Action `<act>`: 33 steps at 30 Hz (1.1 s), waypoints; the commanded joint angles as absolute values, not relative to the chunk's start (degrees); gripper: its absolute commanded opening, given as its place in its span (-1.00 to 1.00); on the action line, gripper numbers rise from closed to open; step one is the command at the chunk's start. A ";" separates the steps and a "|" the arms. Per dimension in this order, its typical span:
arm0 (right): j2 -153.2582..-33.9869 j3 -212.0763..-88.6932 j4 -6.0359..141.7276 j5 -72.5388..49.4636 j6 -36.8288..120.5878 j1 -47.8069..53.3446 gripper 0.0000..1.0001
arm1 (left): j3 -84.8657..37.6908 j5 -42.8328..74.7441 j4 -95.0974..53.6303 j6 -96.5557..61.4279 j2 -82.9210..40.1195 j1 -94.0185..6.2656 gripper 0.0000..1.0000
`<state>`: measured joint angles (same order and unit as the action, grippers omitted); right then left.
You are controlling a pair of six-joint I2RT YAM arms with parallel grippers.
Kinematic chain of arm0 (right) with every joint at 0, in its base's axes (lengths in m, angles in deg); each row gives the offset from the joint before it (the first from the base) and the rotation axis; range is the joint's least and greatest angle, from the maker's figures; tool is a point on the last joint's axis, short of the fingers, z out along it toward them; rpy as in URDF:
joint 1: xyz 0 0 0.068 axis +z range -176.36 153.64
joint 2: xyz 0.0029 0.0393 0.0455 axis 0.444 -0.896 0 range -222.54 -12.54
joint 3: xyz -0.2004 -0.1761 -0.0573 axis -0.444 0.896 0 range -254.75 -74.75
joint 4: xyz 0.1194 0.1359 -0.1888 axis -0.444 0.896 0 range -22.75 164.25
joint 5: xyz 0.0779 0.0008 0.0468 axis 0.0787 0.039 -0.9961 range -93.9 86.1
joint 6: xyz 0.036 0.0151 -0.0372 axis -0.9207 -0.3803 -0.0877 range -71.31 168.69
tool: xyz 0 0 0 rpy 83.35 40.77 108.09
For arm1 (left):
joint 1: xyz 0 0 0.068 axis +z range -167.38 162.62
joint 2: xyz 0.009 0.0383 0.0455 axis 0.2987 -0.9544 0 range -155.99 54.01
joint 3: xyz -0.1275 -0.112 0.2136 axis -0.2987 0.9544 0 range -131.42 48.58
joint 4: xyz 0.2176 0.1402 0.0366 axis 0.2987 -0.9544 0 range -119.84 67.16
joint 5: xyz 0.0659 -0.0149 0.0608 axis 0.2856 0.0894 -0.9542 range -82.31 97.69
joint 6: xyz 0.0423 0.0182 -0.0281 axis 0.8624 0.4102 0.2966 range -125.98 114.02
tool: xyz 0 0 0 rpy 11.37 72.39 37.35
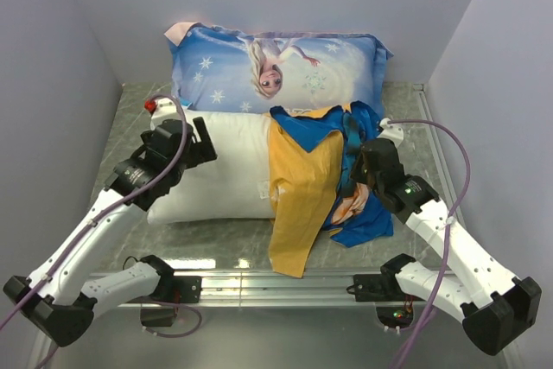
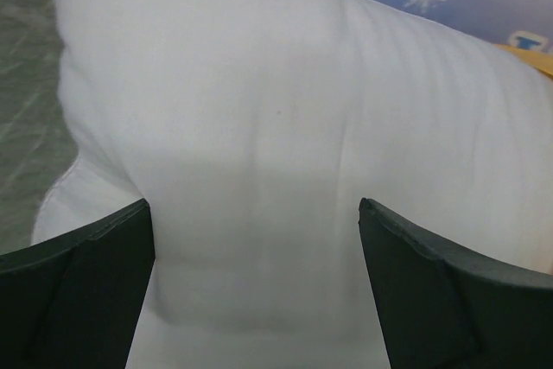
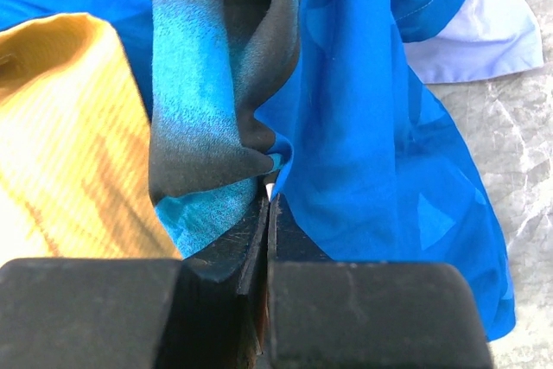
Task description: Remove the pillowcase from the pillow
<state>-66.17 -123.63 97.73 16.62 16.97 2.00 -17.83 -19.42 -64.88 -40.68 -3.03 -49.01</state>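
The white pillow [image 1: 220, 170] lies across the middle of the table, its left part bare. The pillowcase [image 1: 302, 192], yellow-orange and blue, is bunched over the pillow's right end and hangs toward the front edge. My left gripper [image 1: 206, 140] is open just above the pillow's bare left part; in the left wrist view its fingers [image 2: 86, 274] straddle the white pillow [image 2: 259, 110] with nothing between them. My right gripper [image 1: 363, 166] is shut on a fold of the pillowcase [image 3: 371, 144], with the blue fabric pinched at the fingertips of the right gripper [image 3: 270, 198].
A light blue Elsa-print pillow [image 1: 276, 66] leans against the back wall behind the white one. Walls close in on the left, the right and the back. A metal rail [image 1: 276, 287] with the arm bases runs along the near edge.
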 commanded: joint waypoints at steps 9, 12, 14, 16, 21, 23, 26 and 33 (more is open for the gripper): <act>-65.80 -125.64 95.73 18.60 17.93 2.38 -1.00 | -21.03 -38.04 -68.20 -45.99 0.12 -50.16 0.99; -65.98 -125.64 95.46 18.69 17.85 2.38 -1.00 | -18.93 -23.22 -59.58 -41.85 -1.09 -50.25 0.99; -65.98 -125.73 95.55 18.43 17.84 2.47 -1.00 | -18.92 -20.44 -58.79 -42.37 -4.07 -51.38 0.99; -65.54 -125.29 95.38 18.43 17.76 2.38 -1.00 | -18.66 -16.59 -55.98 -43.16 -8.30 -53.40 0.99; -64.75 -125.02 95.99 18.08 17.84 2.47 -1.00 | -17.16 -13.76 -51.75 -45.80 -15.41 -54.64 0.99; -63.96 -124.59 95.73 18.43 17.93 2.38 -1.00 | -16.20 -11.31 -51.14 -45.54 -18.93 -54.64 0.99; -63.87 -124.32 95.64 18.17 17.85 2.38 -1.00 | -15.14 -10.41 -50.44 -44.83 -23.24 -54.55 0.99; -63.26 -124.32 95.72 18.16 17.93 2.47 -1.00 | -11.19 -8.13 -45.25 -45.36 -27.12 -53.15 -0.40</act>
<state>-64.59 -123.61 97.51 16.64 17.27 2.13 -14.03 -13.82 -46.85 -44.88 -24.80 -53.74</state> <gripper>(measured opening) 0.007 0.417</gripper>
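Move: The exposed white pillow, taken at the middle of its top just short of the pillowcase mouth, lies about 6 cm ahead of the open left hand, some 10 cm to its right and 10 cm below. The pillowcase's yellow part is roughly 27 cm to that hand's right, neither ahead nor back, and 12 cm below; the Elsa pillow is about 35 cm ahead and 20 cm right, 12 cm lower. From the right hand, the white pillow spot is some 33 cm left and 5 cm ahead, about level. The empty left hand first drifts about 4 cm left and slightly up with its fingers wide, then sweeps back right past its start and dives forward onto the white pillow near the pillowcase mouth, ending about 10 cm right, 10 cm lower and 6 cm farther out. There its fingers close roughly halfway on a bunched fold of pillow, while the right hand stays put and keeps its shut grip on the blue part of the pillowcase. ##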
